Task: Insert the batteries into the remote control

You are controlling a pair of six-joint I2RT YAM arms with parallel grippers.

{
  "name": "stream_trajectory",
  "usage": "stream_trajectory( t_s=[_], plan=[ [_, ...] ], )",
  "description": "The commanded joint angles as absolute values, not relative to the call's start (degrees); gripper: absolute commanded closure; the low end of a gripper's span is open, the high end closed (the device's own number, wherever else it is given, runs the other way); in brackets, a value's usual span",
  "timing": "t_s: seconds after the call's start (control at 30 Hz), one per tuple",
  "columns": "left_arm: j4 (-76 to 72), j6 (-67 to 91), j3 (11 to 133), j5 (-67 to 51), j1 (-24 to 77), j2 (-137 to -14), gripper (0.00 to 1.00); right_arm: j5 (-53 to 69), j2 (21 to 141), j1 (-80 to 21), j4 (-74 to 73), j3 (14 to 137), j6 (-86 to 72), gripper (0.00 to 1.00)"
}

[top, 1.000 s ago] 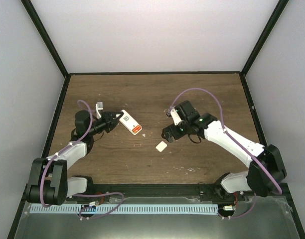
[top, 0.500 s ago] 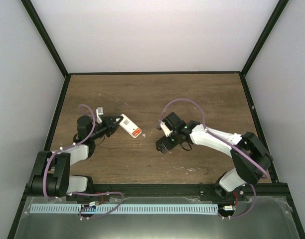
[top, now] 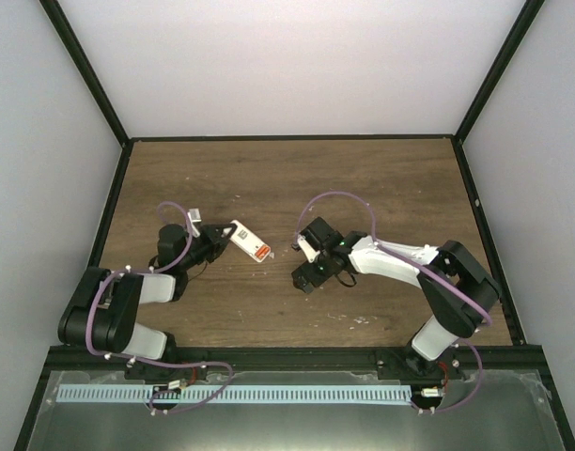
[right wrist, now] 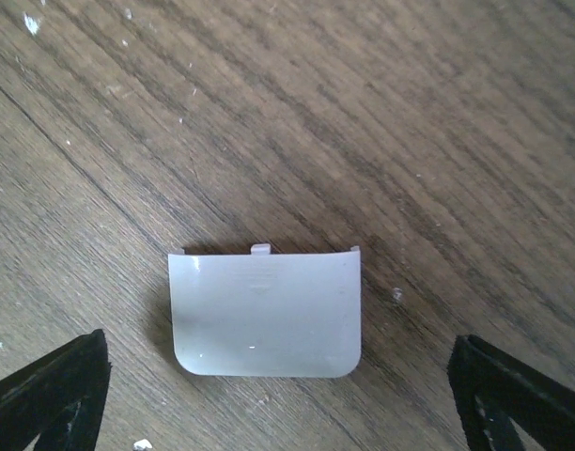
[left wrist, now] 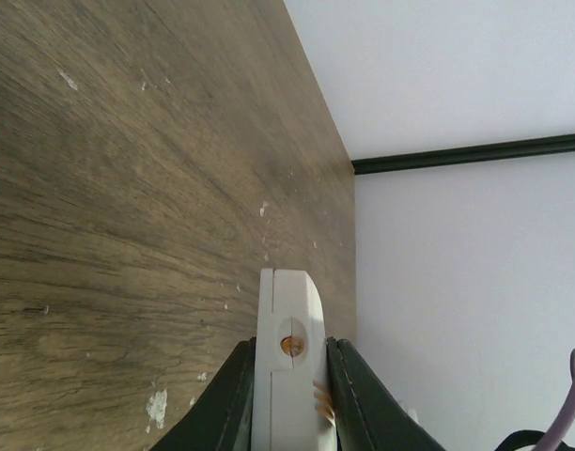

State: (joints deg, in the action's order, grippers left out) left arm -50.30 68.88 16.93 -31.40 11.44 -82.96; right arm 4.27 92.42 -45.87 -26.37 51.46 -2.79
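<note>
The white remote control (top: 246, 238) is lifted at an angle, left of centre, with my left gripper (top: 218, 237) shut on its near end. An orange patch, the batteries (top: 259, 250), shows at its far end. In the left wrist view the remote control (left wrist: 286, 395) stands edge-on between the dark fingers (left wrist: 229, 399), and my left gripper (left wrist: 289, 346) clamps both its sides. My right gripper (top: 304, 278) hangs low over the table and hides the cover from above. In its wrist view my right gripper (right wrist: 273, 362) is open, and the white cover piece (right wrist: 265, 310) lies flat between the jaws, untouched.
The brown wooden table (top: 363, 178) carries pale specks (top: 361, 320) near the front. Black frame posts and white walls close in the back and both sides. A black rail (top: 287, 357) runs along the near edge by the arm bases.
My right gripper has moved left and down over the cover piece, which now hides under it from above. The left arm has lowered the remote control.
</note>
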Motion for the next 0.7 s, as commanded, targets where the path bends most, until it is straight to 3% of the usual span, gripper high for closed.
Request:
stream_trajectory(
  t_s=[0.0, 0.33, 0.67],
  plan=[
    [-57.0, 68.7, 17.0, -26.2, 13.2, -86.2, 1.00, 3.2, 94.3, -47.0, -25.7, 51.3, -1.8, 0.12],
    [-78.7, 74.2, 10.7, -21.4, 13.9, -98.8, 1.00, 2.5, 96.3, -47.6, -26.0, 51.4, -1.1, 0.25],
    [-83.8, 76.4, 9.0, -18.6, 14.5, -105.0, 1.00, 3.3, 97.8, -47.8, -27.1, 52.5, -0.1, 0.41]
  ],
)
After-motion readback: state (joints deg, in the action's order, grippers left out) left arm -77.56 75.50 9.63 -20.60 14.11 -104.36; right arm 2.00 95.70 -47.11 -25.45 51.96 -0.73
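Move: The battery cover lies flat on the table almost straight under the right hand, some 3 cm below it and midway between its open fingers. The remote, gripped by the left hand, has its middle about 11 cm to the left of the right hand, 7 cm farther out and 6 cm higher. From the left hand the cover lies roughly 15 cm to the right, 9 cm back and 11 cm below. The right hand sinks the last 1.5 cm or so until its fingertips flank the short ends of the battery cover, then stays there while the fingers go on closing from nearly wide open to a bit over half, one tip coming right up to the cover's edge. Meanwhile the left hand keeps its grip on the remote and lowers it about 6 cm towards the table, turning it some 10 degrees counter-clockwise. ##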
